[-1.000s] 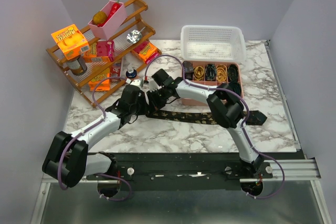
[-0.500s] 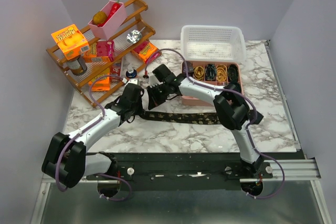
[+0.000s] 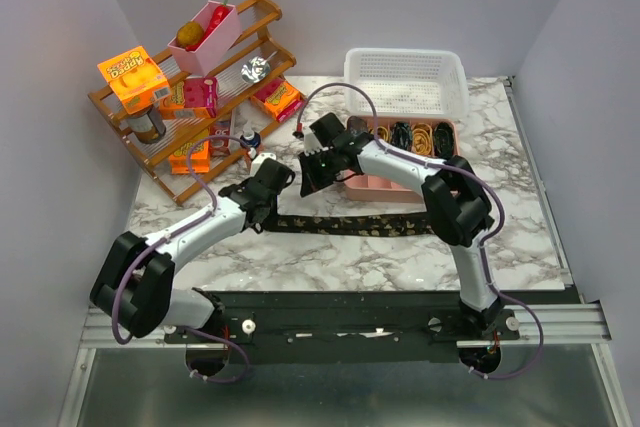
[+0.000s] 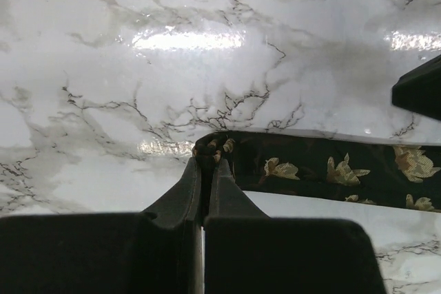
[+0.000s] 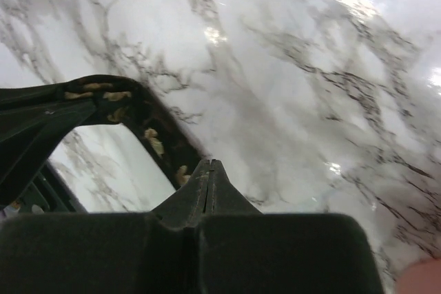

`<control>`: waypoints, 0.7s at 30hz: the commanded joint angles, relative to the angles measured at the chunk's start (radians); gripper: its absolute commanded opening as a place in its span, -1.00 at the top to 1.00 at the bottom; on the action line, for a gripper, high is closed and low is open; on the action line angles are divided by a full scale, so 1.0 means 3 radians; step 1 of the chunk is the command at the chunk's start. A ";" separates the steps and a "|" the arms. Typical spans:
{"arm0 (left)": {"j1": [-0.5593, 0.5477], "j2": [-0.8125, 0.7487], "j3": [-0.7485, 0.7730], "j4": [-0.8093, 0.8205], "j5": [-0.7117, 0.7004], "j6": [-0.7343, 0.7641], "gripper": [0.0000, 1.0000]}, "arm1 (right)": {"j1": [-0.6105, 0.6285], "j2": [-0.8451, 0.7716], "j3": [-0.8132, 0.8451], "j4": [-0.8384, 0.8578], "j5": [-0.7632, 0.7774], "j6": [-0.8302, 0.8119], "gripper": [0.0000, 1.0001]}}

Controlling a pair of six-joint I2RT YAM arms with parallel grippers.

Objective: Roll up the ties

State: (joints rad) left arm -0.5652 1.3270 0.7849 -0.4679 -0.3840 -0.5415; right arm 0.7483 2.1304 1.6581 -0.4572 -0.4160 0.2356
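One tie, black with small gold flowers, lies flat across the marble table. Its right end is hidden behind my right arm. My left gripper is shut on the tie's bunched left end, which shows pinched between the fingertips in the left wrist view; the tie runs off to the right from there. My right gripper hangs shut just beyond the tie, towards the pink box. In the right wrist view, nothing shows between its closed tips, and the tie passes behind them. Several bundled cables sit coiled in the box.
The pink divided box stands right behind my right gripper. A white mesh basket is beyond it. A wooden rack with juice cartons, jars and a pink tub fills the back left corner.
My right gripper has drawn back from over the tie towards the pink box, and its elbow swung right. My left gripper shifted slightly left, still holding the tie's end.
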 commanded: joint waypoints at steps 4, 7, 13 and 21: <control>-0.0263 0.0240 0.0191 -0.0138 -0.0387 0.0051 1.00 | -0.0086 -0.0183 -0.0199 -0.0061 0.0154 0.0053 0.99; -0.0350 0.0347 0.0252 -0.0128 -0.0397 0.0061 1.00 | -0.0086 -0.0198 -0.0240 -0.0061 0.0170 0.0064 0.99; -0.0575 0.0644 0.0390 -0.0112 -0.0387 0.0036 1.00 | -0.0117 -0.0208 -0.0286 -0.0061 0.0200 0.0074 0.99; -0.0642 0.0731 0.0309 0.0194 -0.0152 -0.0158 0.77 | -0.0142 -0.0188 -0.0337 -0.0056 0.0221 0.0064 0.99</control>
State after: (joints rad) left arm -0.7536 1.5410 0.8879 -0.4866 -0.4625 -0.5385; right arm 0.7116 2.0995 1.5703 -0.4648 -0.3759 0.2474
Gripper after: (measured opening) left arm 0.046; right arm 0.011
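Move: The left hand still grips the near-left end of the tie just off the table. The flat strip that end is taken to lies about 5 cm to its right, roughly 1 cm back and 4 cm below. The blue-capped bottle stands some 15 cm ahead and 3 cm left of the left hand, and the pink organizer about 13 cm ahead and 29 cm right, both near its height. From the right hand, that spot of strip is about 6 cm back, 4 cm left and 5 cm down. With its fingers kept shut on the tie's end, the left hand carries it about 5 cm to the right along the strip and sinks some 2.5 cm, slowly at first and then faster, easing off at the end, to lay the end over onto the flat tie while the wrist turns roughly 10 degrees clockwise and its left side rises a little. The right hand, empty and closed, clears off above the table, going about 3 cm right and 2 cm down and touching nothing. ##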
